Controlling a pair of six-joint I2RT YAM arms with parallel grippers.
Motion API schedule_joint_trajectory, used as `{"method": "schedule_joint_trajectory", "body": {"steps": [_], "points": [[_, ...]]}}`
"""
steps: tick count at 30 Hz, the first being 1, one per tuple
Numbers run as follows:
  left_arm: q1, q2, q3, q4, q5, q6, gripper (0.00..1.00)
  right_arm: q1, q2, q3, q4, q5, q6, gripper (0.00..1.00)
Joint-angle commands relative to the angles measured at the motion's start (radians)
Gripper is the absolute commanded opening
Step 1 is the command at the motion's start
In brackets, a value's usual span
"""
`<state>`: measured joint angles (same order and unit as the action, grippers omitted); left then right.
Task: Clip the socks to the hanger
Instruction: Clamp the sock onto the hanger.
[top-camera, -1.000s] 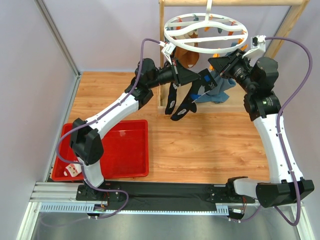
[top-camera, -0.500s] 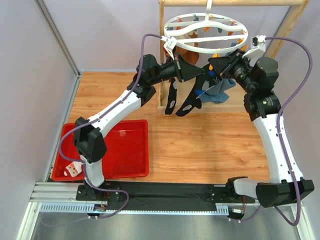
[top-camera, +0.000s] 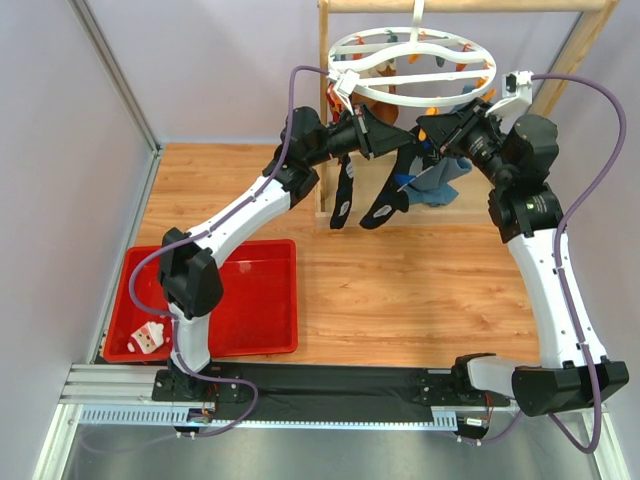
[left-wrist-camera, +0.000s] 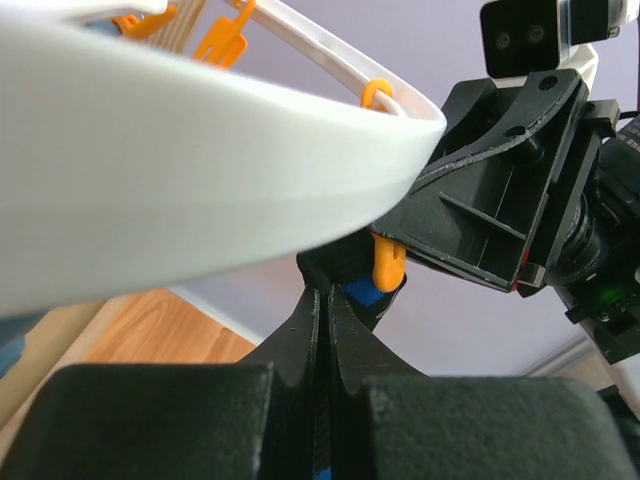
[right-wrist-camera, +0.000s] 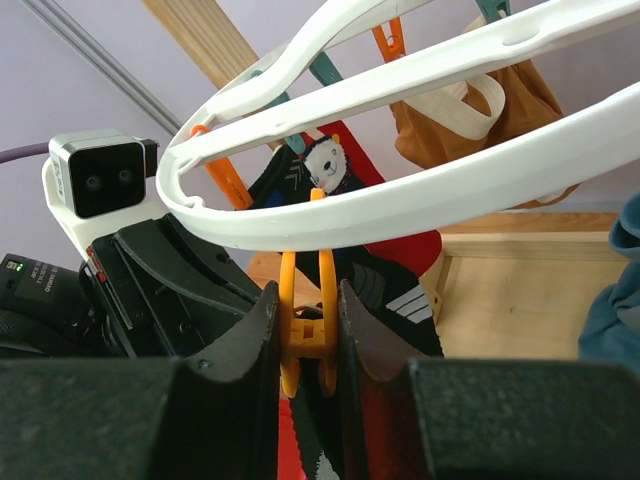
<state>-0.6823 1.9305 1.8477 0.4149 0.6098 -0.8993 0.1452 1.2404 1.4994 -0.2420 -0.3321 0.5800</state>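
Note:
The white ring hanger (top-camera: 412, 62) hangs from the wooden rack. My left gripper (top-camera: 403, 143) is just below its rim, shut on the top edge of a dark sock (top-camera: 385, 207) that dangles under it. In the left wrist view the sock's edge, with its blue patch (left-wrist-camera: 362, 292), sits at the lower end of an orange clip (left-wrist-camera: 388, 262). My right gripper (right-wrist-camera: 305, 295) is shut on that orange clip (right-wrist-camera: 307, 335), squeezing its handles under the ring (right-wrist-camera: 420, 190). A red sock (right-wrist-camera: 400, 250) and a black striped sock (right-wrist-camera: 405, 300) hang behind it.
Another dark sock (top-camera: 342, 200) hangs by the rack's wooden post (top-camera: 323, 120). Brown fabric (right-wrist-camera: 470, 110) and blue fabric (top-camera: 440, 180) also hang from the ring. A red tray (top-camera: 260, 300) at the near left holds one white and red sock (top-camera: 148, 338).
My left arm has risen and moved right, carrying the dark sock up to the clip. The right gripper has stayed on the orange clip.

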Motion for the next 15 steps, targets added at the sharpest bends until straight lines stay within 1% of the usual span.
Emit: {"method": "schedule_joint_trajectory", "body": {"steps": [1,2,5,7,8,10,11,13,14,15], "points": [[-0.007,0.004,0.068,0.108,-0.013,-0.053,0.0,-0.001,-0.033,0.018,-0.023,-0.012,-0.002,0.15],[-0.006,0.005,0.07,0.117,-0.012,-0.059,0.0,-0.002,-0.035,0.019,-0.026,-0.01,-0.006,0.26],[-0.006,0.002,0.07,0.117,-0.008,-0.064,0.0,-0.002,-0.03,0.036,-0.049,-0.002,-0.028,0.44],[-0.006,0.001,0.068,0.114,-0.008,-0.064,0.0,-0.002,-0.025,0.048,-0.071,0.001,-0.037,0.52],[-0.006,-0.002,0.068,0.104,-0.008,-0.056,0.0,-0.002,-0.025,0.061,-0.088,0.014,-0.046,0.63],[-0.006,-0.016,0.061,0.079,-0.018,-0.043,0.0,-0.003,-0.028,0.076,-0.117,0.05,-0.061,0.73],[-0.008,-0.022,0.048,0.068,-0.033,-0.032,0.0,-0.006,-0.032,0.093,-0.152,0.067,-0.087,0.83],[-0.006,-0.042,0.044,0.038,-0.048,-0.017,0.0,-0.006,-0.041,0.119,-0.203,0.112,-0.129,0.9],[-0.006,-0.045,0.044,0.016,-0.05,-0.009,0.0,-0.007,-0.057,0.131,-0.226,0.173,-0.173,0.97],[-0.006,-0.053,0.044,0.007,-0.05,0.005,0.0,-0.019,-0.068,0.146,-0.264,0.203,-0.195,0.99]]}}
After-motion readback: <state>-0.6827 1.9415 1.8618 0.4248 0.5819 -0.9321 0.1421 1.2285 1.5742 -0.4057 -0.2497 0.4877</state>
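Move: My right hand is still squeezing the orange clip's handles; the clip's middle is about 1 cm ahead of its fingertips, with the white rim some 4 cm above them. My left hand keeps the black sock pinched, and that clip sits roughly 2 cm to its right and 2 cm above. From the right hand, the blue cloth hangs about 8 cm ahead, 6 cm right and 15 cm below; the hung dark sock is around 8 cm ahead, 11 cm left and 8 cm lower. I spread my right fingers from their narrow squeeze to almost fully open and let go of the orange clip, then ease that hand about 2 cm to the right and slightly back from the clip, turning it a few degrees clockwise. My left hand stays closed on the sock just under the rim, with barely a lift, holding the cuff at the jaws. ##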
